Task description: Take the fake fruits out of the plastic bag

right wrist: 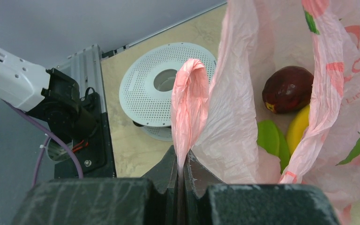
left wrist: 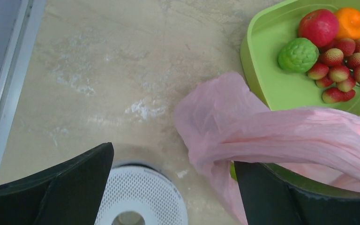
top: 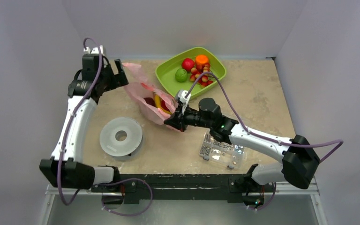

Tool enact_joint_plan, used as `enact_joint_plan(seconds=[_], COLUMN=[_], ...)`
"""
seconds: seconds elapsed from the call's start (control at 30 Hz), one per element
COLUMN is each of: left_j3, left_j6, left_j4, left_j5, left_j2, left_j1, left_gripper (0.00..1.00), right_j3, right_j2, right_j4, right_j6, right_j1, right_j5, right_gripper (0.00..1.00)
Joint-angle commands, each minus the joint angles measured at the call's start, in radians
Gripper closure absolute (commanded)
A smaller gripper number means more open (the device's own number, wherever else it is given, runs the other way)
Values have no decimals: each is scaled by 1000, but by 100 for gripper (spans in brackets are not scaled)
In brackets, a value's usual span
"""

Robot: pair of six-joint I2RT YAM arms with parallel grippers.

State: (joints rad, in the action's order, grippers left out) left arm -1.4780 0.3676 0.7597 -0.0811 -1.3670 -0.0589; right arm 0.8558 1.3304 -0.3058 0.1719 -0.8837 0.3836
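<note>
The pink plastic bag (top: pixel 143 91) lies open on the table between both arms. My right gripper (top: pixel 172 122) is shut on a handle of the bag (right wrist: pixel 190 93), its jaws (right wrist: pixel 182 161) pinching the plastic. Inside the bag I see a dark red fruit (right wrist: pixel 288 88), a yellow banana (right wrist: pixel 299 126) and a green fruit (right wrist: pixel 271 138). My left gripper (top: pixel 120 74) is open at the bag's far left corner. In the left wrist view the bag (left wrist: pixel 272 131) drapes over the gripper's right finger (left wrist: pixel 286 197); the jaws stand wide apart around (left wrist: pixel 173 187).
A green tray (top: pixel 215 65) behind the bag holds a red apple (top: pixel 187 64), an orange (top: pixel 202 60), a green bumpy fruit (top: pixel 181 75) and a bunch of lychees. A white spool (top: pixel 121 136) lies front left. A clear box of small parts (top: pixel 221 150) lies front right.
</note>
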Motion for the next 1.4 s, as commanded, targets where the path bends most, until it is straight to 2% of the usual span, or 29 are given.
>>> enact_joint_plan(seconds=[0.0,0.1,0.17,0.3,0.4,0.5,0.67,0.73,0.8,0.87,0.9,0.97,1.03,1.1,1.13,1.37], left_j3=[105,208,316,521,669,669,662,661,665,670,676,690,702,719,725,741], left_j6=[151,238,310,514,697,746,832,874,932,935,917,863,809,770,750,666], left_j4=[136,173,143,-63,-330,-400,-448,-435,-444,-474,-492,-506,-500,-524,-541,-559], left_j5=[-24,81,195,402,497,412,253,188,178,186,177,143,98,95,111,161], left_j2=[196,323,422,578,612,555,472,437,394,359,355,368,392,405,405,410], left_j1=[5,5,4,2,-62,-161,-250,-273,-280,-279,-279,-279,-279,-279,-276,-256], left_gripper=[0,0,0,1,3,1,0,7,22,40,47,70,88,100,100,100], right_j3=[19,12,14,14,6,6,21,20,19,16,19,24,6,-27,-47,-121], right_j2=[-21,-16,-14,-14,-14,-10,-12,-17,-21,-28,-31,-34,-30,-21,-17,30], right_j4=[-54,-66,-64,-63,-72,-74,-57,-55,-49,-33,-12,49,81,88,84,110], right_j6=[41,57,61,58,56,57,54,54,42,7,-22,-101,-162,-164,-153,-118], right_j1=[-3,-3,-3,-3,-3,-3,-3,-4,-16,-48,-79,-168,-249,-288,-292,-349], right_j5=[8,0,-5,-3,-2,-4,9,12,6,-36,-83,-263,-362,-411,-413,-427], right_gripper=[99,99,99,99,99,99,99,99,97,92,91,87,80,71,64,44])
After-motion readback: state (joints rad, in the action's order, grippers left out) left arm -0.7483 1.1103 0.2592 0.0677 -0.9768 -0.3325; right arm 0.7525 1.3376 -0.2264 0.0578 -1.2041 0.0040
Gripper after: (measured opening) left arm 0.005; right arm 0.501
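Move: The near-left rim of the plastic bag lies some 8 cm back and 13 cm to the right of the open left hand, about 7 cm lower. The fruits in the bag's mouth are level ahead with that hand, 13 cm right and 22 cm below; the spool is 10 cm back and 3 cm left. The right hand still pinches a bag handle, with the fruits some 14 cm ahead, 4 cm left and 17 cm below. The left fingers pinch the bag's near-left rim, after the hand first pulls back about 14 cm, then swings right and down while rolling some 45 degrees, its left side dropping, and eases forward again before shutting. The right hand holds the handle almost still until late, then opens about halfway, lets go and draws back and down. ##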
